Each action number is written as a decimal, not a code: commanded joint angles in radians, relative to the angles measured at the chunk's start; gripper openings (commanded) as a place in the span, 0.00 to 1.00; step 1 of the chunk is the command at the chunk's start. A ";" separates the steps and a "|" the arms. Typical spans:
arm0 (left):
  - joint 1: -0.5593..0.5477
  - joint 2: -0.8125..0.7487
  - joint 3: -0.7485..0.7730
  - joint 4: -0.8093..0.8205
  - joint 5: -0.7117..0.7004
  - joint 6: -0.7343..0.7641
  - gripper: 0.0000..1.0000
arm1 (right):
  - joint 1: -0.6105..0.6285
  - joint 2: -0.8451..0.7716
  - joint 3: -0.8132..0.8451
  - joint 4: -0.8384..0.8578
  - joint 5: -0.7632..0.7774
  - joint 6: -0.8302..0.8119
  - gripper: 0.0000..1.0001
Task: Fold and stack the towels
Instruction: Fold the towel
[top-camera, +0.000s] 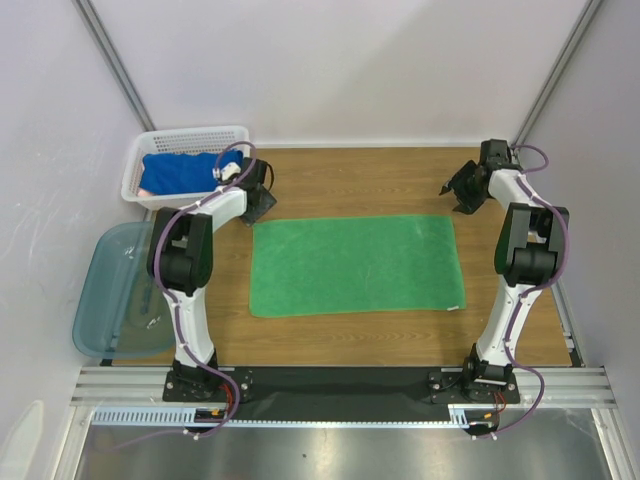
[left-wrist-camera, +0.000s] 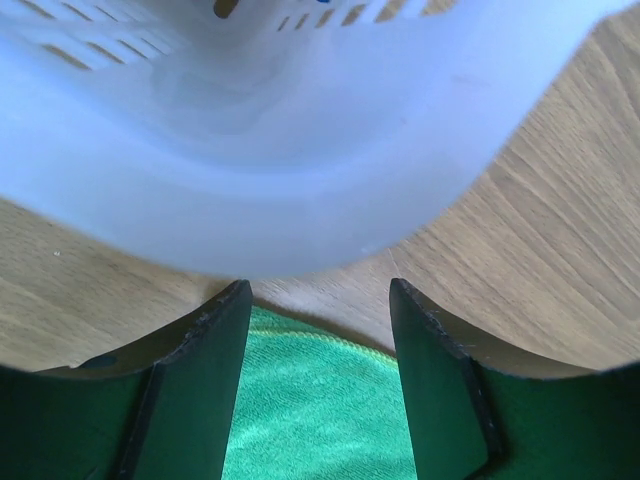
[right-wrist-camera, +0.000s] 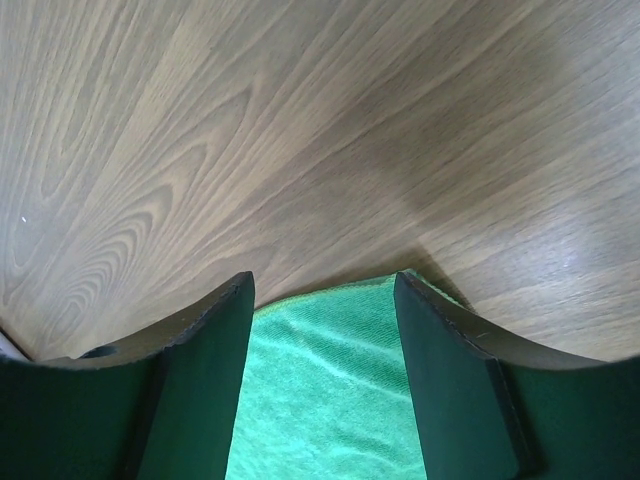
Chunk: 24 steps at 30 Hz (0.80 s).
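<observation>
A bright green towel (top-camera: 355, 265) lies spread flat in the middle of the wooden table. A royal blue towel (top-camera: 180, 172) sits bunched inside the white basket (top-camera: 190, 135) at the far left. My left gripper (top-camera: 258, 203) hovers open over the green towel's far-left corner; the left wrist view shows that gripper (left-wrist-camera: 319, 290) with the towel corner (left-wrist-camera: 320, 400) between its fingers, not gripped. My right gripper (top-camera: 462, 190) is open just past the far-right corner. In the right wrist view the gripper (right-wrist-camera: 322, 280) straddles the towel edge (right-wrist-camera: 325, 390) without pinching it.
The white perforated basket (left-wrist-camera: 300, 150) stands very close in front of the left gripper. A translucent teal tub (top-camera: 110, 290) lies off the table's left side. Bare wood (top-camera: 380, 180) stretches beyond the towel's far edge.
</observation>
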 joint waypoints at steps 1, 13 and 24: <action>0.018 0.001 0.021 0.046 -0.020 0.021 0.63 | 0.010 -0.005 0.043 0.016 0.002 0.012 0.64; 0.021 -0.296 -0.199 0.188 -0.005 0.291 0.65 | 0.162 -0.002 0.157 0.024 -0.027 -0.121 0.64; 0.021 -0.762 -0.580 -0.015 0.147 0.254 0.66 | 0.403 0.036 0.267 -0.030 -0.080 -0.166 0.65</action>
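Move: Both open grippers hover about 5 cm above the table by the green towel's far edge. The towel's near-left corner is some 26 cm back and 3 cm left of the left gripper; the far-left corner is only 2 cm back and 2 cm left, the white basket about 12 cm ahead and 20 cm left. From the right gripper, that far-left corner is about 52 cm left and 4 cm back; the far-right corner is 2 cm back, 2 cm right. Sweep the right gripper left about 19 cm, lifting it some 7 cm and turning it roughly 30 degrees counter-clockwise, past the towel's far edge towards its far-left corner. Meanwhile draw the left gripper back some 11 cm and up 9 cm, away from the basket towards the near-left corner, with a slight clockwise turn. Tip both fingers-outward a little, and keep both open and clear of the cloth. ##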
